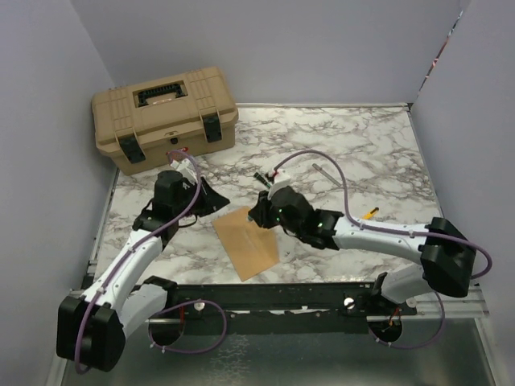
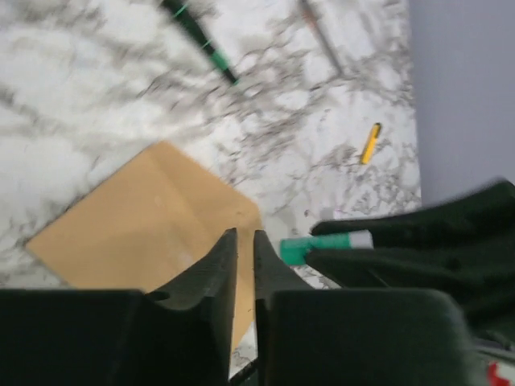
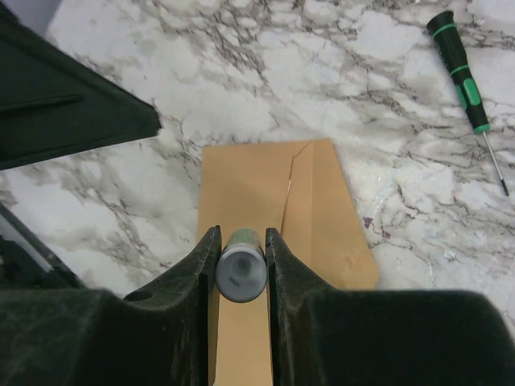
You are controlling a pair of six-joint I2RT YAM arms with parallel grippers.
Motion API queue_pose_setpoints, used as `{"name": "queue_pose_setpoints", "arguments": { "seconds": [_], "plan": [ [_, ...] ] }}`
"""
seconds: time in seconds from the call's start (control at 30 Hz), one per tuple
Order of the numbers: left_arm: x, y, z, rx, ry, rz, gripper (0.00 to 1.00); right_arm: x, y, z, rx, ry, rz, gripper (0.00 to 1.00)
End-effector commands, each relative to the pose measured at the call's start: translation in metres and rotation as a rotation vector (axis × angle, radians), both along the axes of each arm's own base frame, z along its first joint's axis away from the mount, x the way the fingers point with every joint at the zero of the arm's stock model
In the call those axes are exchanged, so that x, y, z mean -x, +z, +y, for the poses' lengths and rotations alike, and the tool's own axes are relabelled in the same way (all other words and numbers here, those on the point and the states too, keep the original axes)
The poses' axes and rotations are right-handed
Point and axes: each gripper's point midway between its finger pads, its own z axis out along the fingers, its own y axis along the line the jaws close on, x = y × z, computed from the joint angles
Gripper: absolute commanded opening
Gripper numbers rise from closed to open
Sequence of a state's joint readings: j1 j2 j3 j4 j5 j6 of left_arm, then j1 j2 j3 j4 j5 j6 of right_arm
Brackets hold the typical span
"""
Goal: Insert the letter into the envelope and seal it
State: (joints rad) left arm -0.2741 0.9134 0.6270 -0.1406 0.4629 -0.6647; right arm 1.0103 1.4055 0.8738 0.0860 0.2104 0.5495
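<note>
The kraft-brown envelope (image 1: 248, 243) lies flat at the table's front middle, and a slanted flap edge shows across it in the right wrist view (image 3: 322, 201). The letter is not in view. My right gripper (image 1: 264, 212) hovers over the envelope's far end, shut on a green glue stick (image 3: 241, 269) with a grey end that points back at the wrist camera. My left gripper (image 1: 216, 199) is shut and empty, just left of the envelope's far corner. The envelope (image 2: 137, 217) and the glue stick (image 2: 322, 245) also show in the left wrist view.
A tan toolbox (image 1: 165, 114) stands at the back left. A green-black screwdriver (image 3: 457, 68) lies beyond the envelope. A grey rod (image 1: 323, 174) and a small yellow item (image 1: 368, 213) lie to the right. Grey walls close in the table.
</note>
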Motion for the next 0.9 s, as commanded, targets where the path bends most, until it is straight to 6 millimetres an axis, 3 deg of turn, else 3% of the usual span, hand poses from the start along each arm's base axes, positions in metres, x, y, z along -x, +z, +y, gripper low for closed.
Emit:
{"name": "queue_pose_setpoints", "arguments": {
  "seconds": [0.0, 0.1, 0.27, 0.53, 0.7, 0.87],
  "plan": [
    [0.005, -0.083, 0.017, -0.049, 0.148, 0.290, 0.03, -0.002, -0.028, -0.001, 0.183, -0.127, -0.144, 0.01],
    [0.006, -0.102, 0.009, -0.036, 0.115, 0.352, 0.00, 0.006, -0.044, 0.011, 0.251, -0.130, -0.175, 0.00],
    [0.001, -0.121, 0.002, -0.019, 0.103, 0.390, 0.00, 0.010, -0.056, 0.035, 0.305, -0.100, -0.222, 0.00],
    [-0.019, -0.146, -0.006, 0.007, 0.119, 0.441, 0.00, 0.004, -0.068, 0.048, 0.333, -0.089, -0.247, 0.00],
    [-0.026, -0.160, 0.000, -0.011, 0.189, 0.482, 0.00, 0.007, -0.078, 0.060, 0.341, -0.028, -0.252, 0.00],
    [-0.015, -0.181, 0.012, -0.056, 0.266, 0.567, 0.00, 0.007, -0.089, 0.057, 0.382, -0.047, -0.222, 0.00]
  ]
}}
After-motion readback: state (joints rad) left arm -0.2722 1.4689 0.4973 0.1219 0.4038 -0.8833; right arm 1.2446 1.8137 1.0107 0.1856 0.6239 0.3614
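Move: The envelope lies almost straight under my empty left hand, its middle some 18 cm down, 4 cm back and 5 cm to the right; the green screwdriver is about 15 cm ahead and 10 cm right of this hand. My right hand already holds the glue stick, roughly 6 cm right of, 3 cm nearer than and 3 cm below my left hand. From my right hand the envelope's middle is about 15 cm down, 1 cm back and 2 cm left, the screwdriver 17 cm ahead and 3 cm right. I drop my left hand about 17 cm, quickly at first, shutting its slightly open fingers and tipping them some 30 degrees more downward, until the closed tips come to rest on the envelope near its far-left short edge. Meanwhile I keep my grip on the glue stick and lower my right hand about 9 cm and 5 cm leftward over the envelope, rolling its left side down. ##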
